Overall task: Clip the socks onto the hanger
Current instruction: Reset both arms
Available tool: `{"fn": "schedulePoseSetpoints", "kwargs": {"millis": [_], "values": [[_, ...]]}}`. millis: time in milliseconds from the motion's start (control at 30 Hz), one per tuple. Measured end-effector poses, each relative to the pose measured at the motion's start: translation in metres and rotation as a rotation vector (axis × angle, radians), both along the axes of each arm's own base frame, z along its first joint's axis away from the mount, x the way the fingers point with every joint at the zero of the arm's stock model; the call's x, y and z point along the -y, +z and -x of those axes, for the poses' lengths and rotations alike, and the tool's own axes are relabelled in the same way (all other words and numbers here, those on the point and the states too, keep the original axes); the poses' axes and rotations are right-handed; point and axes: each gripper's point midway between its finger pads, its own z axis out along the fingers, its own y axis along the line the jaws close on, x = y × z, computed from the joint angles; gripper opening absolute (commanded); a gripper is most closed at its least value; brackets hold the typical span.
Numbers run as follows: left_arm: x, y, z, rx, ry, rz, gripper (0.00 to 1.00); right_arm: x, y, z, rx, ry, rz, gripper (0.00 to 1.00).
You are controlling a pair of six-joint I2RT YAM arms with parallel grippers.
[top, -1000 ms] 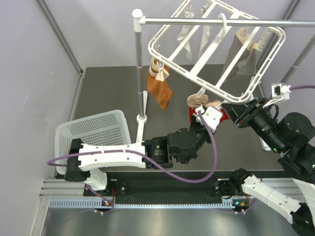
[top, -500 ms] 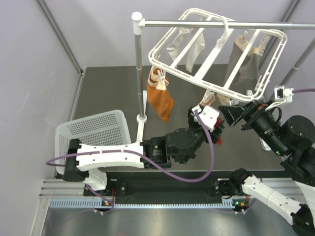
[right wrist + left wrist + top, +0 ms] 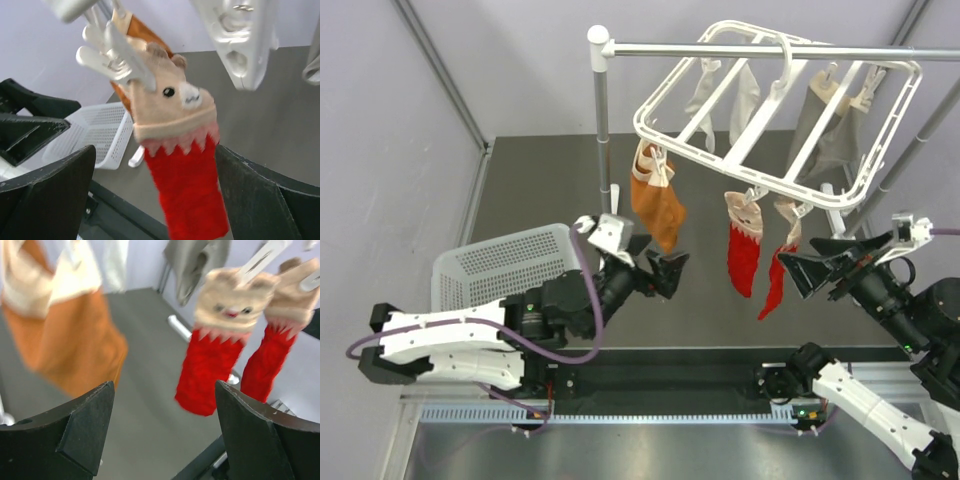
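The white hanger point(image 3: 692, 150) hangs tilted from the rail by its hook. Two red socks with pale animal-face cuffs point(image 3: 744, 250) point(image 3: 775, 282) dangle from clips on its near edge. An orange sock point(image 3: 658, 205) hangs to their left, with white point(image 3: 705, 95) and grey-beige socks point(image 3: 820, 125) behind. My left gripper point(image 3: 655, 265) is open and empty below the orange sock; its view shows the red socks point(image 3: 210, 375) ahead, apart from the jaws point(image 3: 162, 390). My right gripper point(image 3: 817, 262) is open just right of the red pair. One red sock point(image 3: 187, 195) hangs ahead of its spread fingers point(image 3: 155, 150), clipped by a white peg point(image 3: 117, 55).
A grey metal stand has an upright pole point(image 3: 603, 140) and a top rail point(image 3: 720, 47) that carries the hanger. A white perforated basket point(image 3: 510, 265) lies at the left, also seen in the right wrist view point(image 3: 95, 132). The tabletop is dark grey, with grey walls around.
Both grippers have opened and drawn back from the red socks, which now hang from the clips. The left arm has swung left and back. The hanger has swung up to the right.
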Motion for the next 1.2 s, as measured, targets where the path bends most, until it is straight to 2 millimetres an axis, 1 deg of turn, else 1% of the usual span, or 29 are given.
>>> {"fn": "schedulePoseSetpoints", "kwargs": {"millis": [100, 167, 233, 300, 400, 500, 600, 700, 733, 800, 900, 967, 1033, 1200], "values": [[-0.027, -0.032, -0.002, -0.06, 0.032, 0.004, 0.86, -0.011, -0.014, 0.006, -0.01, 0.072, 0.03, 1.0], [-0.04, -0.051, -0.002, -0.092, 0.048, 0.002, 0.86, -0.021, -0.024, 0.008, -0.021, 0.131, 0.052, 1.0], [-0.054, -0.065, -0.002, -0.122, 0.064, 0.009, 0.86, -0.031, -0.034, 0.012, -0.029, 0.191, 0.073, 1.0], [-0.064, -0.068, 0.0, -0.142, 0.069, 0.038, 0.86, -0.039, -0.039, 0.015, -0.022, 0.241, 0.08, 1.0], [-0.076, -0.068, 0.001, -0.167, 0.071, 0.098, 0.86, -0.045, -0.039, 0.025, 0.021, 0.308, 0.076, 1.0], [-0.083, -0.071, 0.002, -0.19, 0.077, 0.137, 0.86, -0.043, -0.034, 0.032, 0.074, 0.319, 0.052, 1.0], [-0.086, -0.085, 0.003, -0.216, 0.088, 0.139, 0.86, -0.041, -0.041, 0.034, 0.081, 0.315, 0.037, 1.0], [-0.089, -0.106, 0.004, -0.247, 0.092, 0.139, 0.86, -0.045, -0.063, 0.03, 0.039, 0.315, 0.029, 1.0], [-0.091, -0.125, 0.005, -0.264, 0.097, 0.122, 0.86, -0.049, -0.086, 0.025, -0.007, 0.316, 0.03, 1.0], [-0.094, -0.136, 0.007, -0.279, 0.089, 0.15, 0.86, -0.056, -0.105, 0.02, -0.022, 0.324, -0.002, 1.0], [-0.103, -0.168, 0.011, -0.309, 0.077, 0.17, 0.87, -0.062, -0.145, 0.018, -0.08, 0.331, -0.031, 1.0], [-0.108, -0.18, 0.013, -0.322, 0.068, 0.198, 0.87, -0.065, -0.159, 0.014, -0.107, 0.33, -0.034, 1.0], [-0.112, -0.187, 0.015, -0.337, 0.054, 0.242, 0.87, -0.067, -0.165, 0.012, -0.119, 0.324, -0.034, 1.0], [-0.115, -0.197, 0.02, -0.359, 0.01, 0.367, 0.87, -0.066, -0.161, 0.002, -0.09, 0.284, -0.065, 1.0]]}}
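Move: Hanging just ahead of the open right fingers is the nearer red sock, roughly 5 cm forward, 4 cm left and 5 cm below; the other red sock is about 9 cm ahead, 11 cm left and 5 cm down. For the left hand, that nearer sock is some 5 cm ahead and 20 cm right, the other about 7 cm ahead and 13 cm right, and the brown sock 14 cm ahead and 3 cm left. Sinking away from the hanger with fingers still wide open, the left hand drops about 19 cm while moving left some 11 cm, rolling roughly 30 degrees, left side down. The right hand descends about 16 cm beside the red socks and works left, dipping back a little before coming forward again, its wrist turning some 20 degrees counter-clockwise. ##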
